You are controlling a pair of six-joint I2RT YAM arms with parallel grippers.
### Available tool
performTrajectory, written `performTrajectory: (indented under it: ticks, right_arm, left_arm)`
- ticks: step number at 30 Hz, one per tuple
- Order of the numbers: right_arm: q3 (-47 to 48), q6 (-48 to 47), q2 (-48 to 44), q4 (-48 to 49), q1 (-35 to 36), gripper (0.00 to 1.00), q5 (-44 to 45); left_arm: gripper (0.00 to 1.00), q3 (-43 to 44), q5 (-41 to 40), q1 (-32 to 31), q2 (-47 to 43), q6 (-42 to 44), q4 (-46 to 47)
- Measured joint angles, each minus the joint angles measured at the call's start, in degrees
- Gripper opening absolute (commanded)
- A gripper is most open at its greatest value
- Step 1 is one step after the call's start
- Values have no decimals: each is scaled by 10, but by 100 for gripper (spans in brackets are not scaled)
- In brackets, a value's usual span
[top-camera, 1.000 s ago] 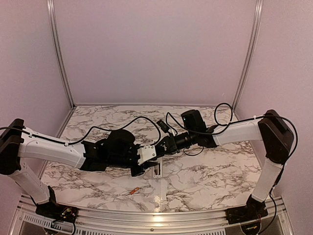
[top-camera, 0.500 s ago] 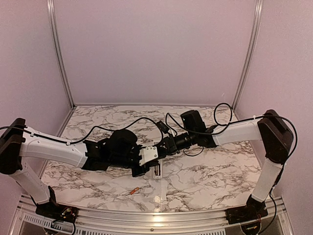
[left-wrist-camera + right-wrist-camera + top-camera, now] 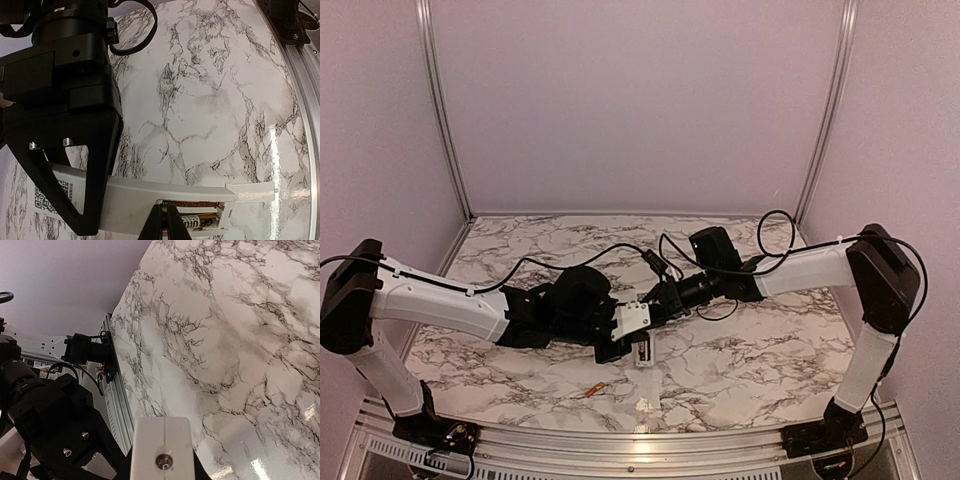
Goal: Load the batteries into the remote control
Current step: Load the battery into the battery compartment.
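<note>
My right gripper (image 3: 654,303) is shut on the remote control (image 3: 642,350), holding the white bar above the middle of the table. In the left wrist view the remote control (image 3: 150,195) lies crosswise with the right gripper's black fingers (image 3: 97,165) clamped over its left part. Its battery bay is uncovered, and one of the batteries (image 3: 202,220) lies inside. My left gripper (image 3: 163,222) is shut, its tips at that battery's left end. A second battery (image 3: 590,390) lies loose on the marble near the front edge. The right wrist view shows the remote control's end face (image 3: 162,445).
An aluminium rail (image 3: 640,440) runs along the table's near edge, and pale walls close in the back and both sides. Black cables (image 3: 775,225) loop over the right arm. The left arm's black body (image 3: 45,410) fills the lower left of the right wrist view.
My left arm has reached right, bringing its gripper up against the remote, and its jaws have closed. The right arm and the loose battery have stayed put.
</note>
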Motion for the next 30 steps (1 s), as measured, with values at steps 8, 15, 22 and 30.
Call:
performTrajectory:
  ticks: [8, 15, 22, 30]
  right_arm:
    - [-5, 2, 0, 0, -5, 0, 2]
    - [-13, 9, -1, 15, -5, 0, 1]
    - [-15, 14, -1, 26, -9, 0, 4]
    - [-23, 38, -2, 77, -13, 0, -5]
  left_arm:
    - [3, 15, -10, -1, 23, 2, -4]
    - [4, 14, -33, -5, 25, 9, -3]
    - [20, 10, -48, -10, 21, 13, 3]
    - [37, -23, -58, -11, -29, -21, 20]
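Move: The battery being loaded is already in the compartment of the held remote, its middle about 2 cm back from the left hand's nearly shut fingertips and 1 cm below them. The spare orange battery lies on the table about 9 cm back, 10 cm to the left and 11 cm below; the white cover lies about 9 cm back and 2 cm to the right, as low. From the right hand, the loaded battery is roughly 9 cm back, 1 cm left and 2 cm lower. Down and slightly forward, about 1 cm each, the left hand presses its nearly closed fingertips on the battery's inner end, then parts its fingers to about a quarter open and rises some 2 cm over the compartment. The right hand keeps its grip on the remote, sinking half a centimetre under the press, then easing about 1 cm up and forward. ##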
